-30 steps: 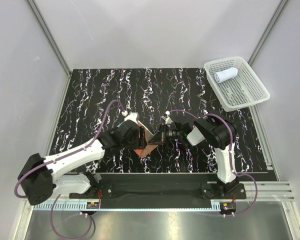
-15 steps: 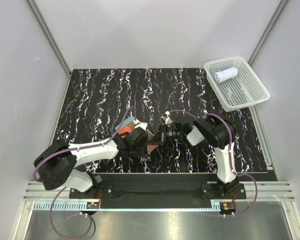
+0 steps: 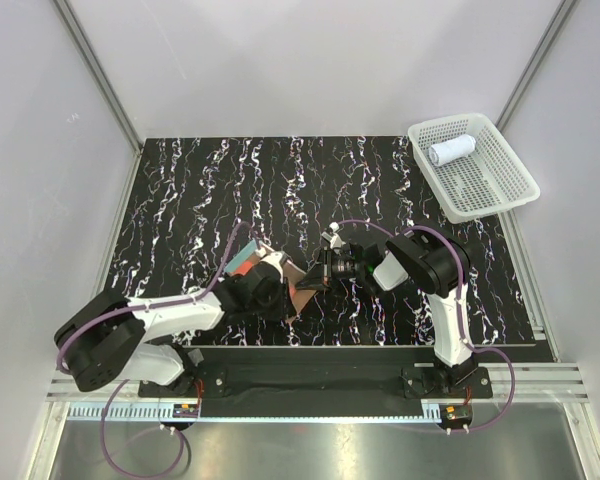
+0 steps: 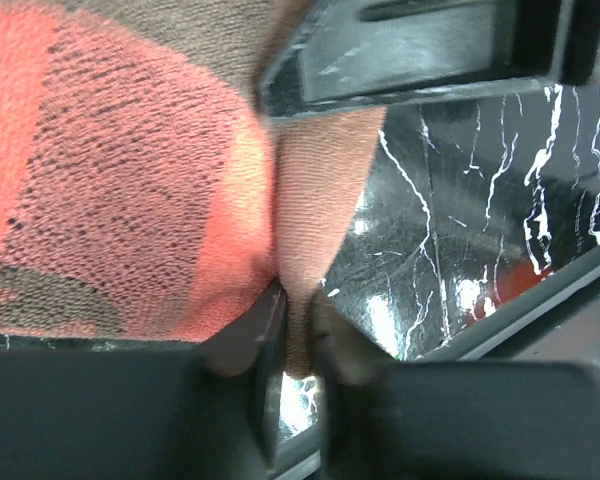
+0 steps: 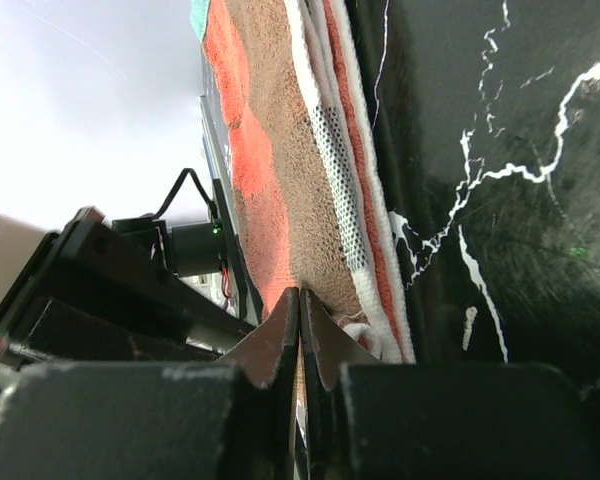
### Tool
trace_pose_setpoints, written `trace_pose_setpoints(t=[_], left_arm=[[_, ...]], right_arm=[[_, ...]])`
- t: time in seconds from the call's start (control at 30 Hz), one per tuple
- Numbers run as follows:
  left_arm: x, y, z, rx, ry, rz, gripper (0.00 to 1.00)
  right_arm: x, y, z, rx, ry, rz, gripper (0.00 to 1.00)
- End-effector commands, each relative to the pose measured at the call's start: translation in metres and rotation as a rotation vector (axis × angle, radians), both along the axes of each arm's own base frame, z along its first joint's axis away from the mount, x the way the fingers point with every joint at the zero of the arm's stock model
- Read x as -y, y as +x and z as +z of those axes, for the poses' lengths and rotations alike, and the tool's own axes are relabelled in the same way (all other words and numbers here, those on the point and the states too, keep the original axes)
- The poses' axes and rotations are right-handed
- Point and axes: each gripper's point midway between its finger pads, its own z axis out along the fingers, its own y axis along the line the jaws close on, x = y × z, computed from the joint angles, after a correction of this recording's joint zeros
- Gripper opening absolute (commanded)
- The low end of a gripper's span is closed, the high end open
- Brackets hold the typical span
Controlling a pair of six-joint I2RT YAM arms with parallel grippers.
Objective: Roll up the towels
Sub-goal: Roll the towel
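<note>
The orange-red towel (image 3: 300,284) lies under my two grippers near the table's front middle, its teal edge (image 3: 243,258) showing at the left. My left gripper (image 3: 283,291) is shut on a brown fold of it; in the left wrist view the jaws (image 4: 298,305) pinch that fold below the orange-red cloth (image 4: 130,200). My right gripper (image 3: 318,278) is shut on the opposite edge, with its jaws (image 5: 300,300) pressed together on the brown and orange towel (image 5: 280,150). The white towel (image 3: 451,150) lies rolled in the basket.
The white mesh basket (image 3: 420,131) stands at the back right corner of the black marbled table (image 3: 200,190). The left arm's link (image 3: 170,312) lies low along the front left. Grey walls close in the sides and back.
My left gripper has closed on the towel's brown fold, and the left arm has dropped lower toward the front edge. The teal edge now shows at the left. The right gripper has held still.
</note>
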Motion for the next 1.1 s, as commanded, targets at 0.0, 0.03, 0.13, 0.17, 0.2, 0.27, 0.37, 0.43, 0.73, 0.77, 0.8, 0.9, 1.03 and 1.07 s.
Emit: trace_pose_setpoints(t=[0.0, 0.03, 0.13, 0.17, 0.2, 0.27, 0.37, 0.43, 0.73, 0.77, 0.8, 0.9, 1.03, 1.07], left_arm=[[-0.031, -0.027, -0.029, -0.164, 0.077, 0.025, 0.27], [-0.042, -0.023, -0.034, -0.189, 0.091, 0.068, 0.31], [-0.062, -0.031, -0.045, -0.267, 0.114, 0.122, 0.37], [-0.066, -0.033, -0.046, -0.278, 0.118, 0.132, 0.38], [-0.067, -0.035, -0.046, -0.286, 0.116, 0.138, 0.39], [-0.07, -0.039, -0.046, -0.3, 0.118, 0.151, 0.39], [-0.073, -0.042, -0.047, -0.314, 0.102, 0.177, 0.39], [-0.08, -0.046, -0.053, -0.335, 0.098, 0.206, 0.37], [-0.089, -0.039, -0.052, -0.366, 0.05, 0.285, 0.17], [-0.096, -0.043, -0.052, -0.378, 0.088, 0.293, 0.24], [-0.093, -0.034, -0.04, -0.341, 0.08, 0.29, 0.37], [-0.107, -0.023, -0.016, -0.272, 0.142, 0.337, 0.66], [-0.105, -0.005, 0.02, -0.169, 0.099, 0.369, 0.74], [-0.107, -0.005, 0.025, -0.164, 0.11, 0.372, 0.74]], right_arm=[[0.005, 0.005, -0.026, -0.026, -0.067, -0.038, 0.07], [0.004, 0.004, -0.026, -0.025, -0.066, -0.034, 0.07], [0.005, 0.004, -0.027, -0.027, -0.068, -0.036, 0.06], [0.005, 0.004, -0.026, -0.026, -0.067, -0.036, 0.06], [0.005, 0.004, -0.026, -0.026, -0.067, -0.036, 0.06], [0.005, 0.005, -0.026, -0.026, -0.067, -0.037, 0.06], [0.005, 0.004, -0.027, -0.027, -0.068, -0.036, 0.06], [0.005, 0.004, -0.027, -0.023, -0.068, -0.036, 0.06], [0.006, 0.004, -0.026, -0.025, -0.066, -0.036, 0.05], [0.006, 0.004, -0.027, -0.026, -0.067, -0.036, 0.05], [0.006, 0.004, -0.027, -0.028, -0.067, -0.036, 0.05], [0.006, 0.004, -0.028, -0.027, -0.068, -0.036, 0.05], [0.005, 0.005, -0.028, -0.029, -0.068, -0.038, 0.04], [0.005, 0.005, -0.028, -0.027, -0.068, -0.037, 0.04]])
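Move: The left hand already pinches the orange-brown towel's near corner at table level; the towel's middle lies about 6 cm ahead of it and 4 cm to its left. The right fingertips rest on the towel's right-hand corner, some 5 cm ahead of the left hand and 2 cm to its right, and the table's near edge is about 7 cm behind it. From the right hand, the towel's middle lies about 5 cm left and 1 cm ahead. Still pinching the towel's near corner, the left hand drags it some 4 cm left along the table, its wrist turning counter-clockwise, while the right hand stays put with shut fingertips on the right-hand corner. The left fingers then open wide and let go, rising about 2 cm and drawing another 4 cm left, off the towel. ##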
